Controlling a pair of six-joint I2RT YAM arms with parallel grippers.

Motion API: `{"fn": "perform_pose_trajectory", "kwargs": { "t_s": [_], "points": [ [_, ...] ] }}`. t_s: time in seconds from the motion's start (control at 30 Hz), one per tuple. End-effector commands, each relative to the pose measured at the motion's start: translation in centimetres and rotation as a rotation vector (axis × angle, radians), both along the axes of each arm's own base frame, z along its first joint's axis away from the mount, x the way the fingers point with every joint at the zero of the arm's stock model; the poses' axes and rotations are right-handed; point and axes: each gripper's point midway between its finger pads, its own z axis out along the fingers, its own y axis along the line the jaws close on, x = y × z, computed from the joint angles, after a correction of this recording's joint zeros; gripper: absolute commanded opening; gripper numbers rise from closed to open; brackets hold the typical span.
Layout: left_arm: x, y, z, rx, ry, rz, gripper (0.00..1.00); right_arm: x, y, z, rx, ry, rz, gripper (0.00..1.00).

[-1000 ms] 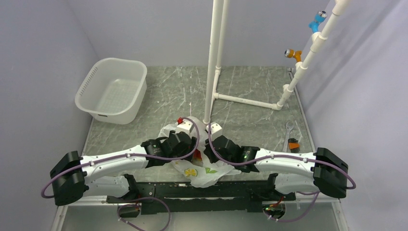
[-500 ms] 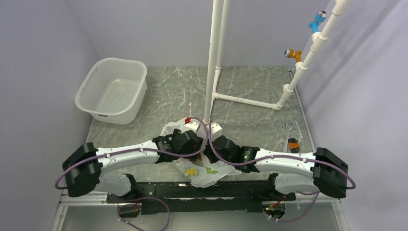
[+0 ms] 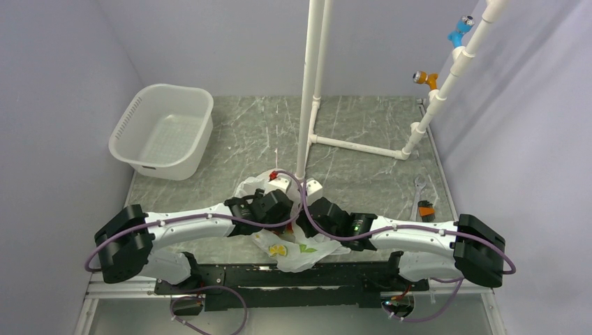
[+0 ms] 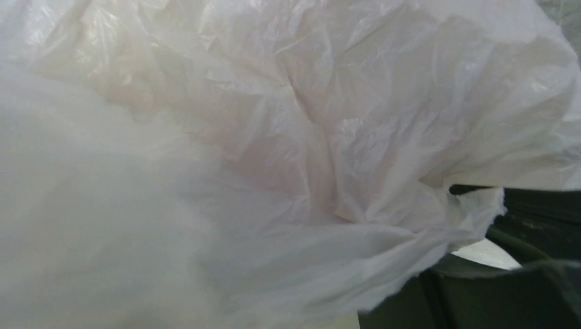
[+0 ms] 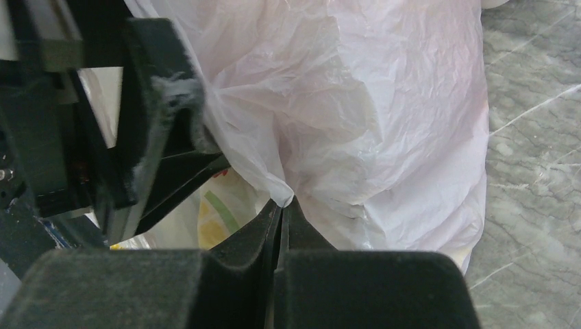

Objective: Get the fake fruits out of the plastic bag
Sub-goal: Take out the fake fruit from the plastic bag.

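Observation:
The plastic bag (image 3: 293, 250) lies crumpled at the table's near middle, white with yellow citrus and green leaf prints. My right gripper (image 5: 282, 203) is shut on a fold of the bag's film. My left gripper (image 3: 267, 208) presses into the bag from the left. Crinkled film (image 4: 329, 137) fills the left wrist view and hides the jaws. In the right wrist view one black finger (image 5: 161, 103) of the left gripper stands against the bag (image 5: 384, 116). The fake fruits are mostly hidden. A small red spot (image 3: 274, 172) shows at the bag's far edge; what it is I cannot tell.
A white perforated tub (image 3: 162, 129) stands at the far left. A white pipe stand (image 3: 311, 91) rises just behind the bag, its base pipe running right. A wrench (image 3: 417, 194) and an orange-black tool (image 3: 425, 209) lie at the right edge.
The left arm has lowered its gripper a little against the bag. The bag's far rim has shifted right. The right arm has stayed put, holding its fold.

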Motion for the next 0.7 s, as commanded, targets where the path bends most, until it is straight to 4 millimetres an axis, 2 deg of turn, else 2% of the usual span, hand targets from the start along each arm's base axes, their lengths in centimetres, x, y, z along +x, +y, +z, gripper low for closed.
{"fn": "perform_pose_trajectory", "kwargs": {
  "t_s": [0.0,0.13,0.3,0.43,0.53,0.57,0.67],
  "points": [
    [-0.1,-1.0,3.7,-0.115,-0.028,-0.007,0.54,0.5,0.4,0.9,0.034,-0.023,-0.013,0.00],
    [-1.5,-1.4,6.8,-0.261,-0.043,-0.067,0.48,0.5,0.3,1.0,0.031,-0.028,-0.013,0.00],
    [-3.7,-1.2,11.9,-0.545,-0.098,-0.147,0.52,0.6,-0.2,1.0,0.017,-0.029,-0.026,0.00],
    [-4.9,-0.2,15.1,-0.715,-0.123,-0.183,0.52,0.3,-1.0,0.8,0.005,-0.021,-0.032,0.00],
    [-5.1,1.4,17.1,-0.716,-0.151,-0.166,0.50,0.3,-1.1,0.8,0.003,-0.023,-0.036,0.00],
    [-4.9,2.1,18.7,-0.708,-0.185,-0.162,0.50,0.3,-1.2,0.8,-0.003,-0.022,-0.037,0.00],
    [-4.1,3.7,21.6,-0.622,-0.257,-0.158,0.50,0.5,-1.1,1.1,-0.021,-0.022,-0.035,0.00]
  ]
}}
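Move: The left fingers are already around a red fake fruit down inside the plastic bag, so it sits right at the left hand point. The right gripper's pinch on the bag edge is about 5 cm to the right, level with it fore-and-aft and some 2 cm higher; from the right hand the fruit lies about 5 cm left. The white pipe's foot stands about 14 cm ahead and 5 cm right of the left hand, the white basket roughly 28 cm ahead and 34 cm left. Keeping its grip on the red fruit, the left hand draws it up out of the bag mouth by about 16 cm, easing back some 5 cm and slightly left at the end, away from the right gripper. Its wrist rolls roughly 35 degrees, swinging the fingertips to the right and less steeply down. The right fingers stay shut on the bag edge, nearly still. ##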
